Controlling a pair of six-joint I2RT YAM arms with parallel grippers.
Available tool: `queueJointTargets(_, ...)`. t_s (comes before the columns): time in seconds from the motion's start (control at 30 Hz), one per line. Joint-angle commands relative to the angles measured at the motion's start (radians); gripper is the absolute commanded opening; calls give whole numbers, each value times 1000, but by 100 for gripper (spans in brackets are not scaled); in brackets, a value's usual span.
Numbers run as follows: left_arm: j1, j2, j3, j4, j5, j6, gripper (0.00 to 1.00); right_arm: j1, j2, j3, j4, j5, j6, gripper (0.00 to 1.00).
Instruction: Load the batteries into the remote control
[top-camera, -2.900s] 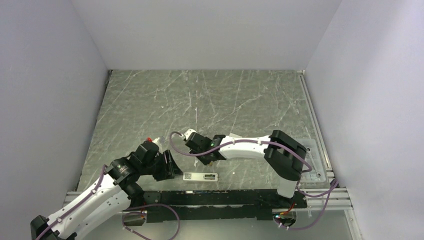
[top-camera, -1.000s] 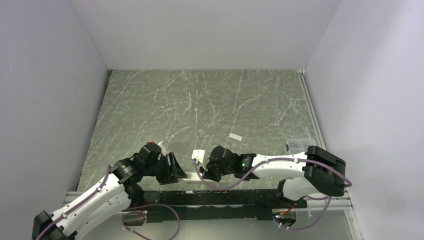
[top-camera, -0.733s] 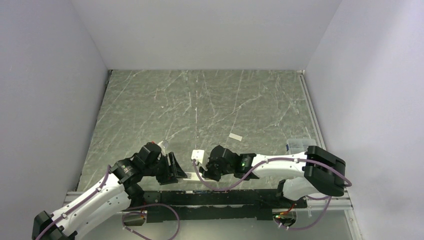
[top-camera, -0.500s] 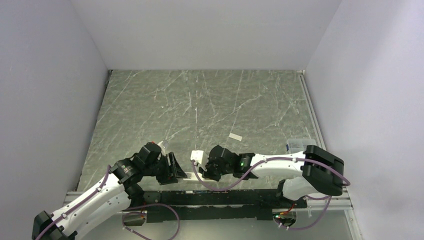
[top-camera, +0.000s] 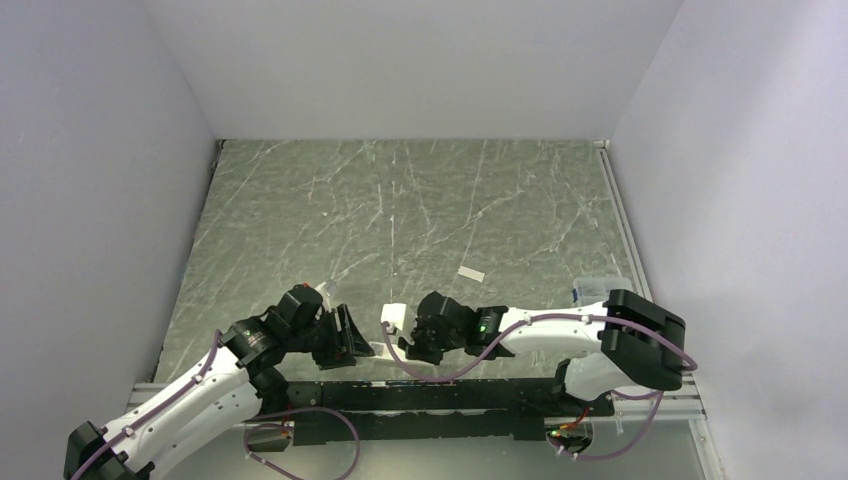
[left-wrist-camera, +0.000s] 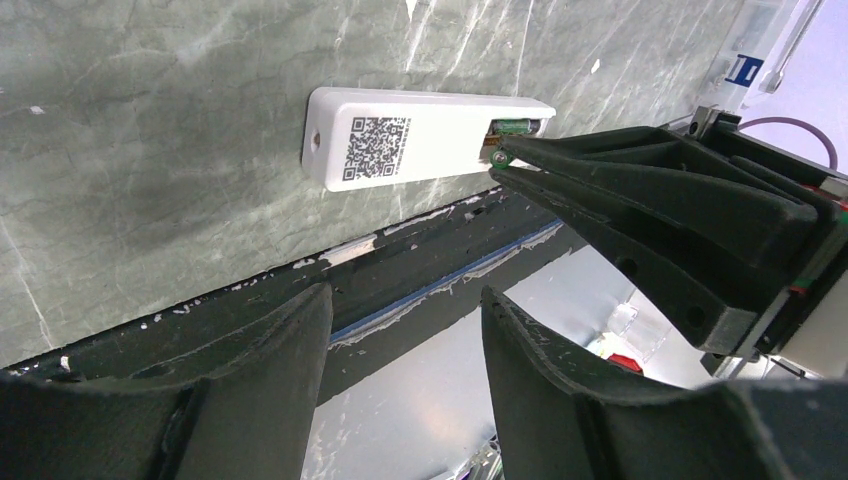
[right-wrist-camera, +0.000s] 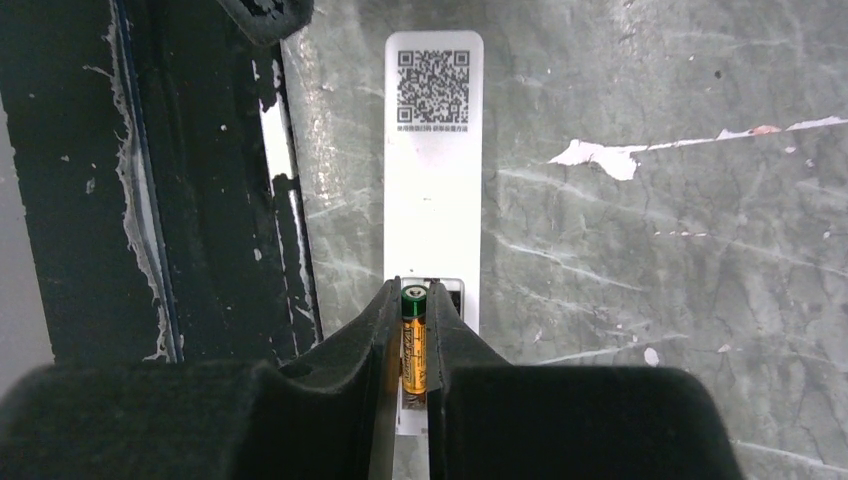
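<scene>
The remote control is a slim white bar lying back-up near the table's front edge, QR label at one end, battery recess at the other. My right gripper is shut on a gold battery with a green tip. It holds the battery lengthwise over the recess. The left wrist view shows the remote, with the right fingers and the battery's green tip at the recess. My left gripper hangs open and empty just left of the remote. From above, both grippers cover most of the remote.
A small flat white cover piece lies on the marble top behind the right arm. A clear plastic container sits at the right edge. The black front rail runs right beside the remote. White walls close in three sides.
Since the earliest frame the right arm has risen slightly and moved over the remote, hiding most of it from above. In the last second it crept slightly left. The left arm barely moved.
</scene>
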Motion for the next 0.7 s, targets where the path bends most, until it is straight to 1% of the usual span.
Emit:
queueJointTargets(0.0,-4,3,0,24,6,9,62,4,23,44,-35,-19,0,13)
queueJointTargets(0.23,-4,6,0,21,7,13,62,4,26,55,-30,-10,14,18)
queueJointTargets(0.53,-4,15,6,26,9,19,62,4,1,74,-39,22,30,31)
queueJointTargets(0.67,-4,17,11,27,10,25,63,2,-34,79,-76,40,51,36)
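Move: The battery in the right fingers goes into the remote's near-side slot, about 1 cm below and 1 cm to the right of the right hand. The other battery already lies in the slot 1 cm farther out than that one, while the remote's middle is some 4 cm to the hand's left and 2 cm below, level with it. The loose battery cover lies roughly 22 cm ahead and 14 cm to the right, 3 cm lower. From the idle left hand, the near slot is about 12 cm right, 1 cm ahead and 5 cm below. The battery, still pinched in the right fingertips, is taken down into the remote's near slot: the right hand sinks a bit over half a centimetre, then stays almost in place while the fingers open steadily from nearly shut to about a third and let go. At the end the hand eases slightly back up, its fingers parted over the compartment. ##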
